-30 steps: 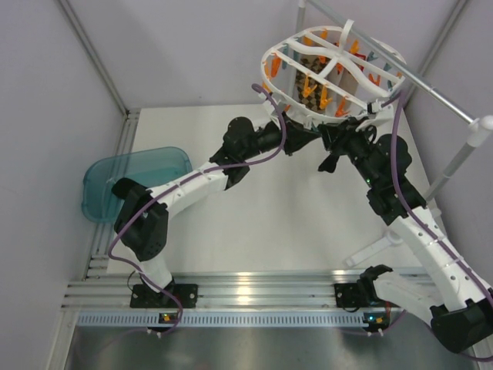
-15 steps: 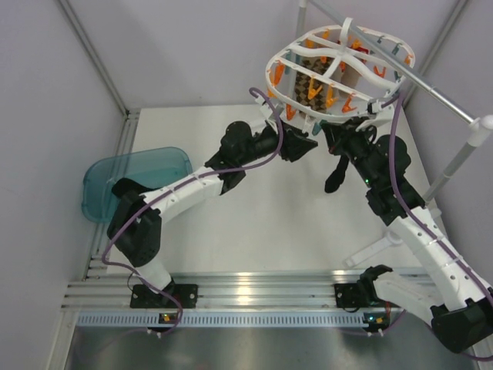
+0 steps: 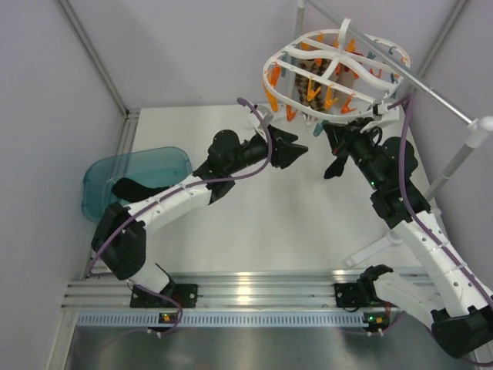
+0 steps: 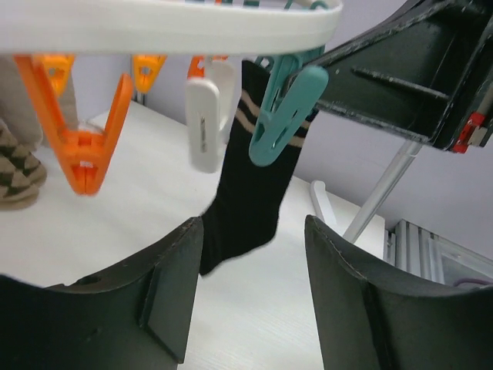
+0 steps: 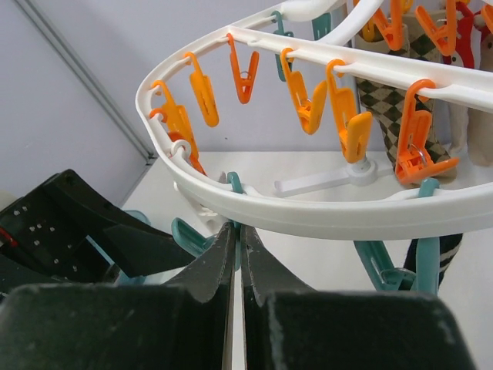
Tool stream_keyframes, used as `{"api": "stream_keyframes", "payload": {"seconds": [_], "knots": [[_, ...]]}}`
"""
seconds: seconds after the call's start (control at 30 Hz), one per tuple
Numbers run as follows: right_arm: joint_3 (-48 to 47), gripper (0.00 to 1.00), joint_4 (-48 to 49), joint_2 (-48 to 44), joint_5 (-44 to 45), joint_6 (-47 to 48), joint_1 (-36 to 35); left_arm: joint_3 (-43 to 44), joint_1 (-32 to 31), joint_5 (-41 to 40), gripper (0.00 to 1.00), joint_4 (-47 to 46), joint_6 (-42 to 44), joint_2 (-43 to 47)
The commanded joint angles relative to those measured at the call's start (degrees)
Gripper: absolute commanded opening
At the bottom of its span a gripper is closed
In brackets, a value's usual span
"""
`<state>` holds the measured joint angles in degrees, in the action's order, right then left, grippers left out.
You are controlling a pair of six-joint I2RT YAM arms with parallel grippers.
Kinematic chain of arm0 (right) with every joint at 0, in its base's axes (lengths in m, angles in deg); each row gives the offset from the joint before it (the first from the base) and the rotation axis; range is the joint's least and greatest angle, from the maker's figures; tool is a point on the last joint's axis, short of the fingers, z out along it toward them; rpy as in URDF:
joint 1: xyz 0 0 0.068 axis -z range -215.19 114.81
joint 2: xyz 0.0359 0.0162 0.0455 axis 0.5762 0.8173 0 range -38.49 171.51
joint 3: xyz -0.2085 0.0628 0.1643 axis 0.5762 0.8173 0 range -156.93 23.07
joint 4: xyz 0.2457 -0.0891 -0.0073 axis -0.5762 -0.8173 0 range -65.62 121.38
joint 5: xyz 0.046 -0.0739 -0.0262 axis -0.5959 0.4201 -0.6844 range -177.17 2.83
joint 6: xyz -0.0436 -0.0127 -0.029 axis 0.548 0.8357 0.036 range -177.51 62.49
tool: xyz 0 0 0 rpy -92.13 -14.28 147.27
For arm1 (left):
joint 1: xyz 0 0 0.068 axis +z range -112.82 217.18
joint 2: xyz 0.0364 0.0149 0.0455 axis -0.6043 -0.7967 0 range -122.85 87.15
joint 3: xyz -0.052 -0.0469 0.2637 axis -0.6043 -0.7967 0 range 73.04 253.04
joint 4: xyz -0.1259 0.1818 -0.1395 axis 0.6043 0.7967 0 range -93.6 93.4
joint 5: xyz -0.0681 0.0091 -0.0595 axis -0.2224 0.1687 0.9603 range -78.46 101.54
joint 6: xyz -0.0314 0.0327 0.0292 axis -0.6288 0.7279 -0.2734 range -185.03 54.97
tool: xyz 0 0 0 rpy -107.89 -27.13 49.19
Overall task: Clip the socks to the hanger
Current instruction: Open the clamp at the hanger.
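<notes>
The white oval hanger (image 3: 336, 68) with orange and teal clips hangs at the back right, and shows in the right wrist view (image 5: 323, 212). One black striped sock (image 3: 337, 163) hangs limp from a teal clip on its near rim; it also shows in the left wrist view (image 4: 250, 193) and the right wrist view (image 5: 441, 258). My right gripper (image 3: 328, 131) is shut on a teal clip (image 5: 235, 185) under the rim (image 5: 236, 231). My left gripper (image 3: 300, 148) is open and empty, just left of the sock (image 4: 254, 223). A flat black shape (image 3: 139, 187) in the bin may be the second sock.
A brown patterned sock (image 3: 308, 81) hangs inside the hanger. The grey pole stand (image 3: 454, 166) rises at the right, its feet on the table (image 3: 370, 250). A teal plastic bin (image 3: 131, 181) sits at the left edge.
My left gripper has drawn back from under the hanger, left and toward me. The hanger has swung slightly. The right gripper stays at the rim and the sock hangs there.
</notes>
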<state>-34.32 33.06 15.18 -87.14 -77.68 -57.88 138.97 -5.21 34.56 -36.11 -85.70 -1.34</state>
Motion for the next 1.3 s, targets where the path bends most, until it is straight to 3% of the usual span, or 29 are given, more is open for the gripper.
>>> {"api": "stream_keyframes", "payload": {"seconds": [0.0,0.37,0.67,0.77,0.8,0.87,0.9,1.0,1.07,1.27], "knots": [[-1.9,0.0,-0.1,-1.3,-2.6,-0.7,0.8,5.0,-1.0,0.4,0.6,-5.3,6.7,-0.7],[-2.7,0.0,-0.4,-2.5,-6.5,-1.4,1.1,7.4,-2.4,4.9,0.59,-9.1,13.5,-2.8],[-3.3,0.0,-0.4,-2.1,-8.6,-2.2,1.1,11.1,-4.3,0.6,0.58,-6.1,17.8,-4.9],[-3.5,0.0,-0.4,-1.9,-9.4,-2.5,1.2,11.8,-4.3,-1.0,0.49,-5.7,17.9,-5.5],[-3.5,0.0,-0.4,-1.8,-9.6,-2.5,1.2,12.0,-4.4,-1.2,0.4,-5.6,17.9,-5.6],[-4.0,0.0,-0.5,-1.4,-10.5,-2.6,1.4,12.2,-4.4,-1.2,0.32,-5.6,17.9,-5.7],[-4.6,0.04,-0.7,-1.2,-10.7,-2.6,1.5,12.3,-4.3,-1.1,0.23,-5.6,17.9,-5.8],[-5.3,0.19,-1.5,-0.6,-11.8,-1.4,2.2,12.6,-4.3,-0.6,0.12,-5.5,17.7,-6.0],[-6.1,0.31,-1.5,-0.1,-14.1,-1.4,4.1,12.7,-4.4,-0.4,0.1,-5.2,17.2,-6.1],[-6.6,0.45,-0.5,0.7,-24.1,-6.1,10.7,13.1,-4.4,-0.2,0.05,-4.8,16.9,-6.8]]}}
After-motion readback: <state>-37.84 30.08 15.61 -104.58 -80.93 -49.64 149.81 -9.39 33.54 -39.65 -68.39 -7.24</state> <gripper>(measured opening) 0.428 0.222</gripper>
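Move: Up and to the right of the open left hand, the teal clamp hangs from the hanger's rim: about 5 cm right, 5 cm up and 1 cm forward. The white clamp is some 2 cm farther forward than it and 2 cm to its left; the nearest orange clamp is about 6 cm ahead of the left hand, 2 cm left and 5 cm up. The striped sock hangs about 13 cm right, 3 cm ahead and 3 cm lower. The teal clamp sits right at the right hand's shut fingertips. Rising about 5 cm while tipping its fingers up some 20 degrees, the left hand shifts back a little and right towards the teal clamp, then forward again, and closes on it. The right hand, still pinching the clamp, eases it a couple of centimetres back and left and slightly up, turning a little counter-clockwise; once the left has closed, its fingers open and let go. ##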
